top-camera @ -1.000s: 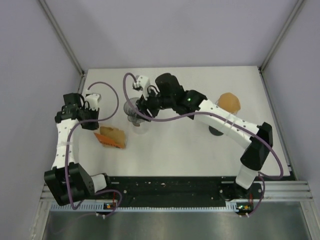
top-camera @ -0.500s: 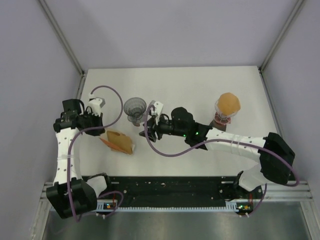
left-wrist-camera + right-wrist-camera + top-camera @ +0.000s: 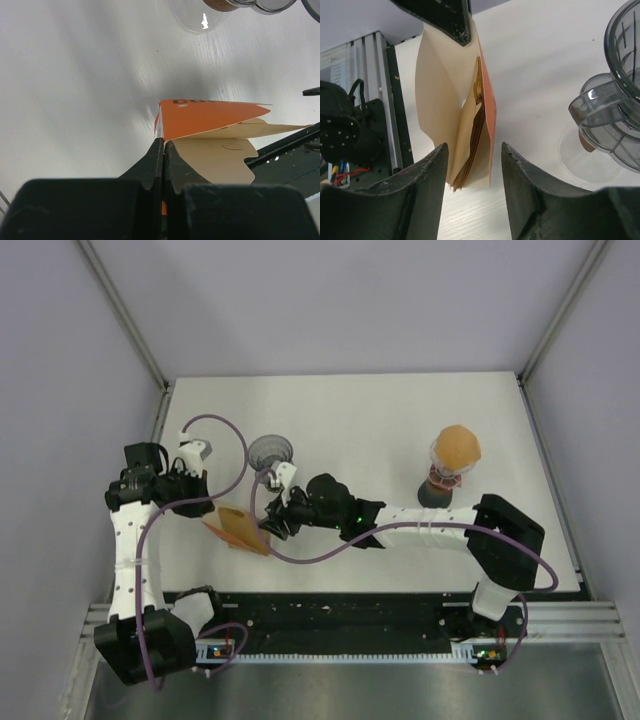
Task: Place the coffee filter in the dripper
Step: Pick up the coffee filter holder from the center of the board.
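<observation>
An orange and tan filter packet [image 3: 238, 527] hangs a little above the table, with my left gripper [image 3: 212, 508] shut on its edge [image 3: 164, 142]. The packet gapes open, and a stack of brown coffee filters [image 3: 474, 127] shows inside it. My right gripper [image 3: 268, 527] is at the packet's open end. Its jaws [image 3: 472, 170] stand open on either side of the lower corner of the packet and touch nothing. The grey translucent dripper [image 3: 270, 453] stands upright behind the packet and shows at the right edge of the right wrist view [image 3: 615, 100].
A glass jar topped with a brown cone [image 3: 455, 452] stands at the right of the table. The black rail [image 3: 340, 615] and arm bases run along the near edge. Grey walls close in the left and right sides.
My right arm has swung from the dripper down and left to the packet's open end. My left gripper has carried the packet slightly toward the near edge.
</observation>
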Motion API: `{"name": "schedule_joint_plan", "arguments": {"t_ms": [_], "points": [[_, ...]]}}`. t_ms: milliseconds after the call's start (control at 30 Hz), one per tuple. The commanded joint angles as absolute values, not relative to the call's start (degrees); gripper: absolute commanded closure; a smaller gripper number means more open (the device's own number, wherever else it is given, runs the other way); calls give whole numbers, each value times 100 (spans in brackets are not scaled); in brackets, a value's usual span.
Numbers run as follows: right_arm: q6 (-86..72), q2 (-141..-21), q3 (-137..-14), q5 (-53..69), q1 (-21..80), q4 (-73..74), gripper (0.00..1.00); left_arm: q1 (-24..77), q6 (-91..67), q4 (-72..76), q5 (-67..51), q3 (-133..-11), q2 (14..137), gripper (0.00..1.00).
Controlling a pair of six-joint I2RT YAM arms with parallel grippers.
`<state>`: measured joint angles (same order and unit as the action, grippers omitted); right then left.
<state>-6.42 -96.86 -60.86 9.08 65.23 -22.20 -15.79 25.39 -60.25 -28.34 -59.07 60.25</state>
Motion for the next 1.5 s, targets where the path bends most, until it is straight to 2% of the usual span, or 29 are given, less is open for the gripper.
{"name": "schedule_joint_plan", "arguments": {"t_ms": [0, 33, 133, 233, 467, 533, 633, 767, 900, 967, 1167, 1267, 1467], "points": [[-844, -9887, -6565, 861, 6521, -2347, 61, -1600, 2514, -6065, -3067, -6012, 5915, 100], [-870, -9914, -6600, 922, 6521, -2321, 69, -1591, 2514, -6073, -3059, -6012, 5924, 100], [-879, -9958, -6653, 1098, 6530, -2320, 85, -1591, 2514, -6065, -3041, -6021, 5933, 100], [-818, -9958, -6688, 1169, 6539, -2198, 92, -1591, 2514, -6056, -3006, -6038, 5950, 100], [-563, -9826, -6662, 1257, 6627, -1864, 85, -1591, 2479, -6021, -2944, -6056, 5985, 100], [-493, -9817, -6653, 1283, 6688, -1854, 85, -1600, 2470, -6021, -2944, -6056, 5994, 100], [-510, -9817, -6662, 1388, 6724, -1925, 91, -1591, 2479, -6021, -2936, -6056, 5994, 100], [-545, -9888, -6706, 1354, 6759, -1960, 92, -1591, 2513, -6021, -2927, -6064, 5994, 100], [-545, -9984, -6811, 1222, 6750, -1899, 84, -1600, 2522, -6029, -2944, -6047, 6003, 100], [-519, -10028, -6890, 1169, 6750, -1802, 83, -1600, 2531, -6029, -2953, -6047, 6003, 100], [-361, -9862, -6900, 1028, 6811, -1723, 89, -1591, 2558, -6029, -2936, -6029, 6003, 100], [-141, -9747, -6768, 1195, 6899, -1767, 100, -1591, 2566, -6021, -2927, -6029, 6020, 100], [165, -9774, -6785, 1503, 7048, -1687, 100, -1591, 2523, -6012, -2988, -6038, 6029, 100]]}}
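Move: The coffee filters stick out of the orange packet's open mouth. Their middle lies about 6 cm to the left of my right hand, 1 cm nearer me and 2 cm lower; from my left hand, which already grips the packet's far end, it is some 9 cm to the right and 3 cm back. The dripper stands roughly 16 cm ahead and 2 cm left of my right hand, about 7 cm lower, with the clear glass about 8 cm ahead, 1 cm left and 10 cm below. I slip my half-open right fingers a little left into the packet's mouth and close them, dip about 1.5 cm while drawing back, rise again, then shut fully on the edge of a brown filter sheet and draw it back towards me, ending about 3 cm back and 2 cm left with a slight counter-clockwise turn. My left hand stays put and keeps its pinch on the packet. ##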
